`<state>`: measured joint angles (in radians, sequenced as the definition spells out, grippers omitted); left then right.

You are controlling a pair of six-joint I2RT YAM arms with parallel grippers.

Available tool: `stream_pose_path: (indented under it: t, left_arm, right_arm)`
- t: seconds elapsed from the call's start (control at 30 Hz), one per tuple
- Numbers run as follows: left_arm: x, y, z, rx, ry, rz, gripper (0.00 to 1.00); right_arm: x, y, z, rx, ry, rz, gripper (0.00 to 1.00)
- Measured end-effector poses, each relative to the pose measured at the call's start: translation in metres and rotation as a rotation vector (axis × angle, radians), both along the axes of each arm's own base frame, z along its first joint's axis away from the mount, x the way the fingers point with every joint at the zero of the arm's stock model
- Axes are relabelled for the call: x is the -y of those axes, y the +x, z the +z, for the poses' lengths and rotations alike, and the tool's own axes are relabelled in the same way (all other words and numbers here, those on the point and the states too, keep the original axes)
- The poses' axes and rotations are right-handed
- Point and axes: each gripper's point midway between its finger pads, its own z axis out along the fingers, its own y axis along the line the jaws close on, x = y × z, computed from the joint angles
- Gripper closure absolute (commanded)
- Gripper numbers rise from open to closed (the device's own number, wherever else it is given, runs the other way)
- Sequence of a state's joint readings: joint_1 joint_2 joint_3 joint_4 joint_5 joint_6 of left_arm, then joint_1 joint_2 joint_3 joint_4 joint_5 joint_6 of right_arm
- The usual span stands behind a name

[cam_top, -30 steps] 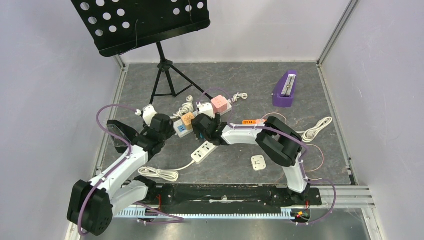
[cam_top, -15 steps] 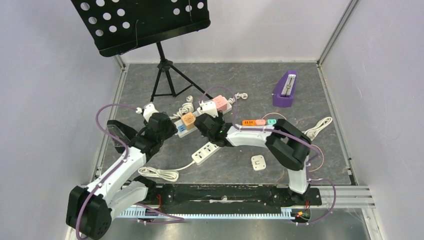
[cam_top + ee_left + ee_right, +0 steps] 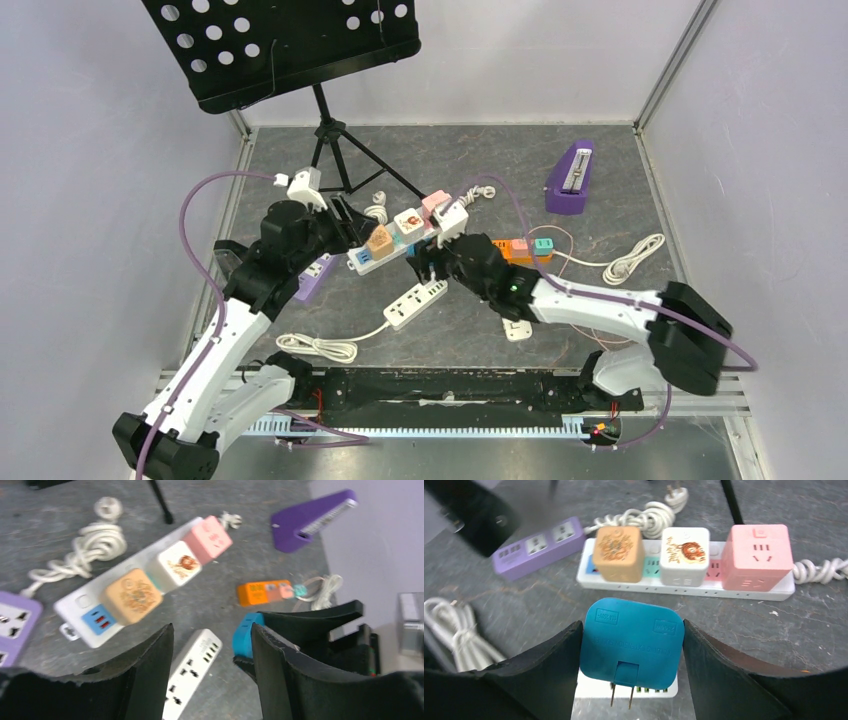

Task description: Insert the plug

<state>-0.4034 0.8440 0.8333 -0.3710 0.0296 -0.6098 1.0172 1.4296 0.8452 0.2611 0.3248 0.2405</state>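
Note:
My right gripper [image 3: 632, 630] is shut on a teal square plug [image 3: 631, 642], whose two metal prongs point down. It hangs above the end of a white power strip [image 3: 591, 687] lying on the grey floor. From above, the right gripper [image 3: 432, 262] sits just past that strip [image 3: 415, 303]. My left gripper [image 3: 212, 635] is open with nothing between its fingers. It hovers to the left [image 3: 335, 225] and looks across at the plug [image 3: 245, 635].
A long white strip [image 3: 395, 240] carries orange, white and pink cube adapters. A purple strip [image 3: 315, 278] lies at the left, an orange one [image 3: 515, 245] at the right. Around them stand a music stand tripod [image 3: 330, 150], a purple metronome [image 3: 570, 180], a small white adapter [image 3: 517, 325] and coiled cables [image 3: 318, 347].
The right jaws have closed on the teal plug, and that arm has swung its elbow out to the right. The left arm has lifted and moved toward the back.

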Motion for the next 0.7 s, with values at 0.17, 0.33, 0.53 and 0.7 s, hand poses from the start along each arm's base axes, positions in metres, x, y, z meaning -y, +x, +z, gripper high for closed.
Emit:
stream_pose_path:
  t: [0.17, 0.33, 0.53, 0.7]
  left_arm:
    - [0.031, -0.022, 0.017, -0.003, -0.079, -0.207, 0.35]
    - [0.060, -0.047, 0.010, -0.086, -0.147, -0.419, 0.35]
    - [0.076, -0.073, 0.007, -0.158, -0.226, -0.576, 0.35]
    - [0.084, -0.095, 0.009, -0.208, -0.298, -0.680, 0.35]
  right_arm:
    - [0.007, -0.039, 0.017, 0.099, 0.061, 0.216, 0.38]
    - [0.000, -0.070, 0.052, 0.242, 0.135, 0.405, 0.37]
    - [-0.014, -0.099, 0.069, 0.373, 0.127, 0.569, 0.37]
    - [-0.022, -0.108, 0.070, 0.441, 0.072, 0.635, 0.36]
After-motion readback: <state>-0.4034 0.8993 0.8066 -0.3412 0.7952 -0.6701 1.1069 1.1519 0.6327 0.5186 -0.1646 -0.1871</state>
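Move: The blue plug, already pinched in the right hand, is about 12 cm to the left hand's right, level ahead, and 7 cm below it. From the right hand, the open left fingers it goes to are 12 cm left, 0 ahead and 7 cm up; the wooden cube stands some 9 cm ahead and 10 left, the white cube 13 ahead and 2 left, both about 12 below; the short white strip lies 4 back, 1 left, 16 below. Back and to its right the left hand swings, some 12 cm in all, turning about 40 degrees clockwise with its fingers open, to bring them around the blue plug. Meanwhile the right hand, keeping its hold, draws the plug about 11 cm back, lifts it 7 cm and turns counter-clockwise, its fingers tipping up towards the left gripper. ##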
